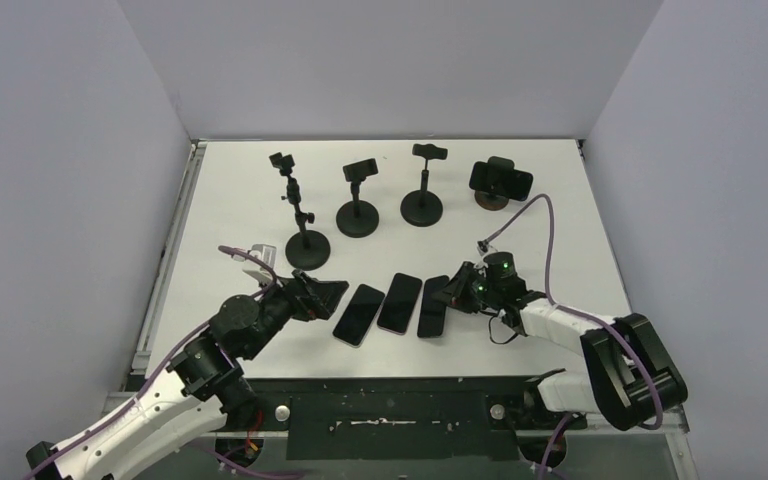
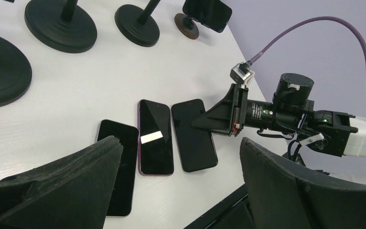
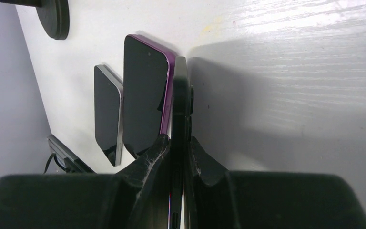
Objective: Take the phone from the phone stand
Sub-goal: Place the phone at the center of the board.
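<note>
A black phone (image 1: 501, 178) sits sideways in the clamp of the rightmost phone stand (image 1: 490, 201) at the back; the left wrist view shows that phone (image 2: 208, 12) on its stand (image 2: 186, 26) too. Three more phones lie side by side near the front. My right gripper (image 1: 447, 292) is shut on the edge of the rightmost lying phone (image 1: 433, 306), seen edge-on between its fingers (image 3: 155, 155) in the right wrist view. My left gripper (image 1: 332, 296) hangs open by the leftmost lying phone (image 1: 359, 314), its fingers (image 2: 76, 181) holding nothing.
Three empty stands (image 1: 307, 246) (image 1: 358, 218) (image 1: 421, 208) line the back left. A purple-edged phone (image 2: 155, 137) lies in the middle of the row. The right arm's purple cable (image 1: 543, 235) loops over the table. Grey walls close in the sides.
</note>
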`<control>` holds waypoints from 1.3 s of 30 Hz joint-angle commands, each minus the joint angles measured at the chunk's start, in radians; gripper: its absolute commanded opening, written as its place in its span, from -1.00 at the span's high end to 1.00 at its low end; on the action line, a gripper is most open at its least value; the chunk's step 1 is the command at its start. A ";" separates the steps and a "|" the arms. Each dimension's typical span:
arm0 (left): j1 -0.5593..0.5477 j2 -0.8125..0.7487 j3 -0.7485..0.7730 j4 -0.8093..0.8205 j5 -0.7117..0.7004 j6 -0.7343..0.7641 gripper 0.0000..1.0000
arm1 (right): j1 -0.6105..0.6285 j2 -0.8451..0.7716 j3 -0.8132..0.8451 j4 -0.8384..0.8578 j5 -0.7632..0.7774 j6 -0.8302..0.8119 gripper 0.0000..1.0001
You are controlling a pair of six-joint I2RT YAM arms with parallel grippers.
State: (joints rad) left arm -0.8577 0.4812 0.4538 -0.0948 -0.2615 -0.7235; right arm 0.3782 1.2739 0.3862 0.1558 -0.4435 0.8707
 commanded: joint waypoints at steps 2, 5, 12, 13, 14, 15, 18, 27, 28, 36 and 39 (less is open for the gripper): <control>-0.003 -0.058 -0.013 -0.023 -0.017 -0.042 -0.83 | -0.008 0.077 0.005 0.156 -0.009 0.016 1.00; -0.003 -0.061 0.003 -0.045 -0.031 -0.032 -0.83 | -0.010 0.118 0.018 0.144 -0.008 0.014 1.00; -0.003 -0.052 0.004 -0.050 -0.032 -0.023 -0.83 | -0.009 0.136 0.003 0.105 0.027 0.012 0.53; -0.003 -0.051 0.002 -0.045 -0.030 -0.024 -0.83 | -0.009 0.137 -0.003 0.103 0.031 0.010 0.47; -0.003 -0.049 -0.001 -0.040 -0.025 -0.025 -0.83 | -0.010 0.138 -0.006 0.105 0.034 0.013 0.44; -0.003 -0.045 -0.003 -0.036 -0.023 -0.025 -0.83 | -0.009 0.139 -0.010 0.108 0.037 0.015 0.43; -0.003 -0.035 -0.005 -0.029 -0.017 -0.028 -0.83 | -0.008 0.154 -0.019 0.135 0.035 0.024 0.44; -0.003 -0.024 0.000 -0.022 -0.016 -0.034 -0.83 | 0.039 0.231 0.011 0.216 0.024 0.050 0.54; -0.003 -0.024 0.000 -0.024 -0.016 -0.034 -0.83 | 0.049 0.243 0.025 0.217 0.027 0.052 0.54; -0.003 -0.021 0.014 -0.048 -0.053 -0.040 -0.85 | 0.059 0.225 0.049 0.148 0.068 0.030 0.13; -0.003 0.006 0.042 -0.103 -0.123 -0.099 -0.95 | 0.053 0.180 0.051 0.097 0.099 0.013 -0.23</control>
State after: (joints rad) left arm -0.8577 0.4618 0.4324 -0.1585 -0.3016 -0.7654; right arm 0.4381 1.4940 0.4362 0.3782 -0.4530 0.9443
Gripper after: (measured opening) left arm 0.964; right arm 0.525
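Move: The right hand still pinches the last phone, held tilted by its right-hand edge. The spot for it, against the purple-edged phone, lies about 6 cm left, 2 cm back and 3 cm below. The purple-edged phone's middle is some 11 cm left and 3 cm back, the silver-edged phone's 21 cm left and 5 cm back, both about 3 cm lower. From the left hand that spot lies roughly 23 cm right, 1 cm ahead and 20 cm down. Letting go of the phone, the right hand first edges left and forward about a centimetre, then loosens its pinch while dipping. With the fingers a little apart, it pushes the phone some 2 cm left against the purple-edged phone, then opens wider and rises a centimetre. The open left hand, clear of the phones, sinks about 2 cm. ##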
